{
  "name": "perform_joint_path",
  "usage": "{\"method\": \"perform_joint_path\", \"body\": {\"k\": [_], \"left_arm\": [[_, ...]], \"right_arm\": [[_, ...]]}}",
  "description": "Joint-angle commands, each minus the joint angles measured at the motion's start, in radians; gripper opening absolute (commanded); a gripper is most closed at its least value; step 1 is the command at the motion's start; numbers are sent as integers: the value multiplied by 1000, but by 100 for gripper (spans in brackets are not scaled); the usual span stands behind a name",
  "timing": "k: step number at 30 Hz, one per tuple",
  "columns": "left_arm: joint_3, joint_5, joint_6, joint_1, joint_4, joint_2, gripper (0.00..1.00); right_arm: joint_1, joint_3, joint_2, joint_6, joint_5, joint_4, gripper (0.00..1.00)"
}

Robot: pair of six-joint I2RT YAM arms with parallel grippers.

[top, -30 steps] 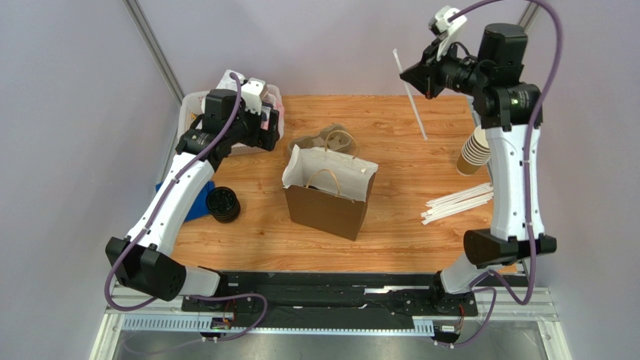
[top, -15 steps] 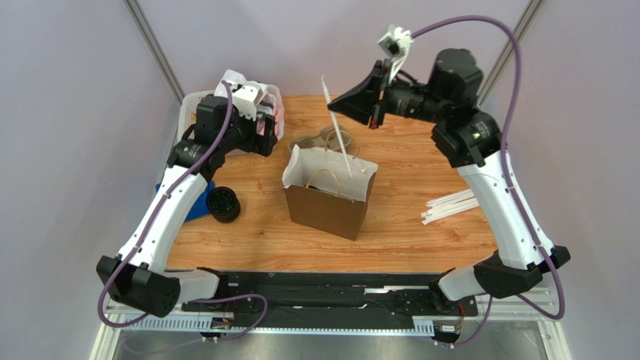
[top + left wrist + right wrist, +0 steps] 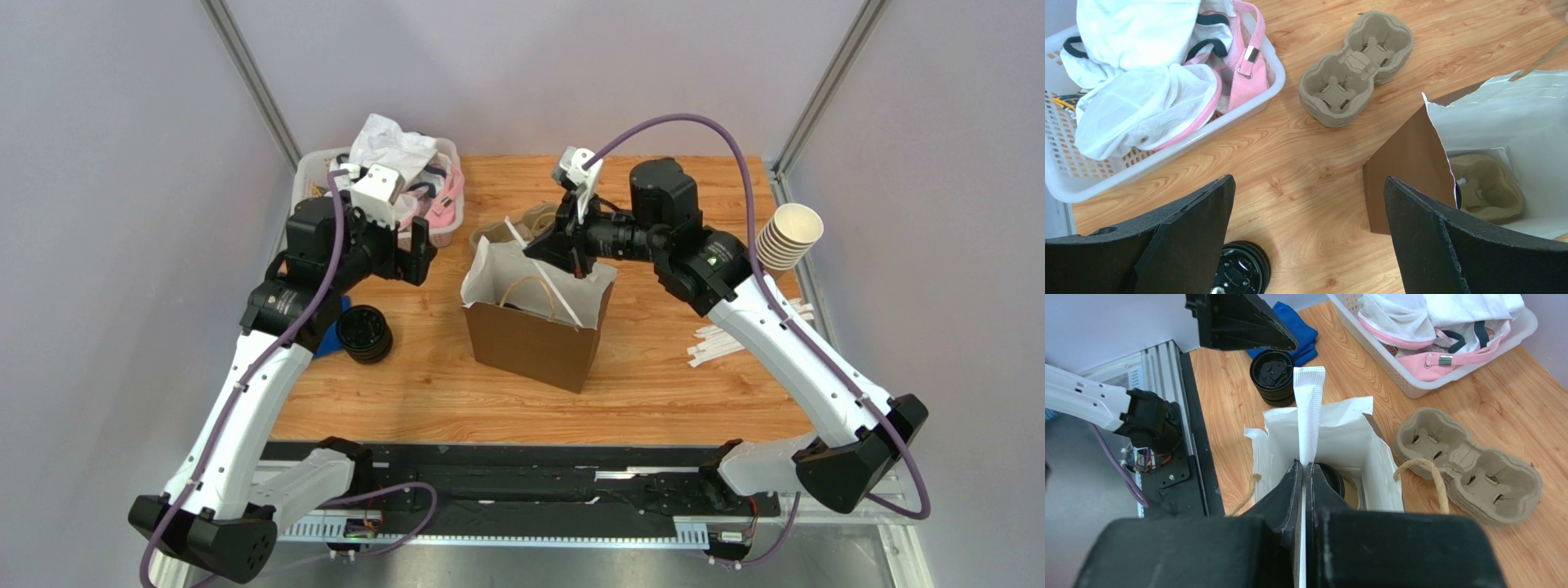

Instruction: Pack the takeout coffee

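The takeout coffee shows only as a black lid deep inside the brown paper bag, partly hidden behind my right fingers. My right gripper hangs over the bag's mouth, shut on a white paper-wrapped straw that points down into the bag. A cardboard cup carrier lies on the bag's floor. My left gripper hovers open above bare wood to the left of the bag, holding nothing.
A second cup carrier lies behind the bag. A white basket of cloths fills the back left corner. Black lids are stacked beside a blue cloth. Lidless cups and wrapped straws lie at the right.
My right arm swung from the back right corner down to the bag, carrying the straw into its mouth. My left arm drew back slightly toward the lids, still open.
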Motion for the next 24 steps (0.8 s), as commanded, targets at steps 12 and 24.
{"method": "perform_joint_path", "body": {"k": [12, 24], "left_arm": [[-2, 0, 25, 5, -52, -27, 99], [252, 105, 14, 11, -220, 122, 99]], "right_arm": [[14, -35, -81, -169, 24, -99, 54], [-15, 242, -73, -100, 290, -103, 90]]}}
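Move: Right under the right hand, which holds the white straw between its tips, lies the open bag: its middle is about 24 cm below and 1 cm back, its rim a good 10 cm under the fingers. The coffee cup inside stands some 4 cm left of the hand, 1 cm back. The spare cup tray lies about 18 cm ahead and 3 cm left; the black lids are roughly 29 cm left and 3 cm back. From the left hand the bag is some 17 cm right and 6 cm back. Lowering the straw towards the bag's mouth, the right hand sinks barely 3 cm, and as it does the shut fingers start to open and let go of the straw. Still opening, nearly to full width, it then climbs about 7 cm, drifting some 3 cm to the right overall, away from the bag. ##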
